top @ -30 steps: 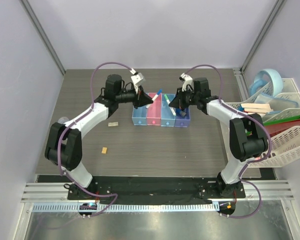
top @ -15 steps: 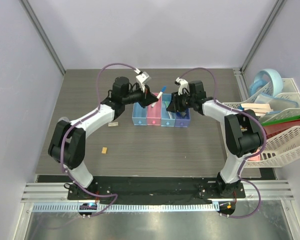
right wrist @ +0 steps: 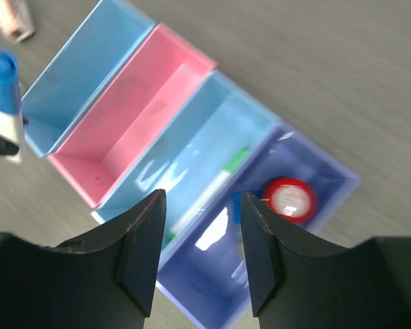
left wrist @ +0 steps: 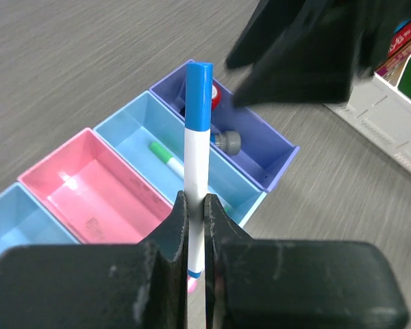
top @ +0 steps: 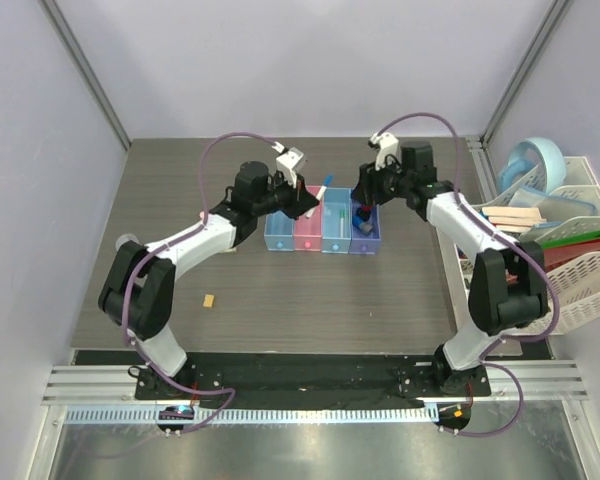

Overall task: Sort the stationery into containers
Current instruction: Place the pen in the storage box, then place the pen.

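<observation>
My left gripper [left wrist: 196,205] is shut on a thin white pen with a blue cap [left wrist: 198,130], holding it over the pink bin [left wrist: 96,188]; from above the pen [top: 323,189] sticks out past the gripper [top: 306,200]. The containers [top: 321,243] are four joined bins in a row. A green-tipped pen [right wrist: 216,184] lies in the third, light blue bin [right wrist: 192,147]. The red-capped bottle [right wrist: 290,199] lies in the darker blue bin [right wrist: 212,288]. My right gripper [right wrist: 202,205] stands open and empty above these two bins, also visible from above [top: 364,200]. A tan block [top: 209,299] lies on the table.
A white rack basket [top: 570,250] with books and folders stands at the right edge. A clear round roll [top: 128,240] sits beside the left arm's elbow. A small pale pink item [right wrist: 12,17] lies on the table beyond the first light blue bin [right wrist: 82,75].
The right gripper has opened and drawn back from the third, light blue bin, where the green-tipped pen now lies. The left gripper has kept the blue-capped pen over the pink bin.
</observation>
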You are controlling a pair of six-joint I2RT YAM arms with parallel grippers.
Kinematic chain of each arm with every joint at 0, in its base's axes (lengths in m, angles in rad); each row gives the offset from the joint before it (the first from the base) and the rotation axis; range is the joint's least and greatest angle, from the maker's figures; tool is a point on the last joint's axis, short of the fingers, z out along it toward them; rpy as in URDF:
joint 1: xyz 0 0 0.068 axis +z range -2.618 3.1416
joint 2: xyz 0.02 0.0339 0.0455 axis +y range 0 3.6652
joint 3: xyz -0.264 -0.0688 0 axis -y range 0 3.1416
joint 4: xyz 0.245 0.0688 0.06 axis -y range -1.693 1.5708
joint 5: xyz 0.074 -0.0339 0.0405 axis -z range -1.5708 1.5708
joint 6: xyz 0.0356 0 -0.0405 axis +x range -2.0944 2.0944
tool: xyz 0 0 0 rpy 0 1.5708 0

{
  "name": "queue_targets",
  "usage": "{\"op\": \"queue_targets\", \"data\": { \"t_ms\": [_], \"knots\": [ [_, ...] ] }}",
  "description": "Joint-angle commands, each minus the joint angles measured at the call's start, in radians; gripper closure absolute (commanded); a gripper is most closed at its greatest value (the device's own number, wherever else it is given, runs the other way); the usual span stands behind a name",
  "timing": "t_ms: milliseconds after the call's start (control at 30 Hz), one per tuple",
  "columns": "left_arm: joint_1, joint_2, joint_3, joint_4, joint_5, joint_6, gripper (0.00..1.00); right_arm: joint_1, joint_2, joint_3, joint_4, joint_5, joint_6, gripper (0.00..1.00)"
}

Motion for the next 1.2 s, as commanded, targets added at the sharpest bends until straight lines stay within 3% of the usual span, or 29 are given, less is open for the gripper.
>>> {"op": "queue_targets", "data": {
  "t_ms": [0, 300, 567, 700, 733, 767, 833, 1067, 1167],
  "knots": [
    [-0.029, 0.02, 0.034, 0.045, -0.087, -0.085, 1.0, -0.072, -0.12, 0.05, 0.003, 0.11, -0.046, 0.48],
    [-0.075, 0.167, 0.1, 0.071, -0.072, -0.236, 1.0, -0.102, -0.301, -0.045, 0.017, 0.191, -0.115, 0.48],
    [-0.075, 0.316, 0.192, 0.068, -0.056, -0.25, 1.0, -0.118, -0.386, -0.114, 0.0, 0.204, -0.148, 0.48],
    [-0.074, 0.324, 0.203, 0.066, -0.056, -0.233, 0.88, -0.124, -0.401, -0.131, -0.009, 0.198, -0.151, 0.48],
    [-0.074, 0.322, 0.203, 0.066, -0.056, -0.228, 0.81, -0.124, -0.404, -0.133, -0.01, 0.194, -0.151, 0.48],
    [-0.074, 0.319, 0.2, 0.068, -0.053, -0.22, 0.61, -0.124, -0.404, -0.134, -0.011, 0.194, -0.152, 0.48],
    [-0.074, 0.303, 0.192, 0.075, -0.037, -0.213, 0.52, -0.126, -0.406, -0.139, -0.014, 0.191, -0.152, 0.47],
    [-0.042, 0.169, 0.191, -0.007, 0.017, -0.149, 0.39, -0.13, -0.412, -0.154, -0.02, 0.179, -0.155, 0.47],
    [-0.005, 0.013, 0.134, -0.125, 0.016, 0.005, 0.39, -0.13, -0.419, -0.151, -0.057, 0.141, -0.187, 0.47]
  ]
}}
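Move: My left hand holds the white pen, blue cap up. The light-blue compartment of the storage box that it is bound for centres about 5 cm to this hand's right, level fore-and-aft, some 12 cm below. The green marker already in it lies about 7 cm right and level; the purple compartment is 11 cm right and level, the pink compartment straight below. From my empty right hand the light-blue compartment lies roughly 5 cm left, 3 cm back and 10 cm below. I carry the pen right and about 10 cm down with my left hand into the light-blue compartment, tipping the fingers some 20 degrees downward, then open them, let go and rise about 4 cm. Meanwhile my half-open right hand pulls away from the box, about 10 cm to the right and up, then settles slightly back and down while its fingers tip up and turn clockwise. ##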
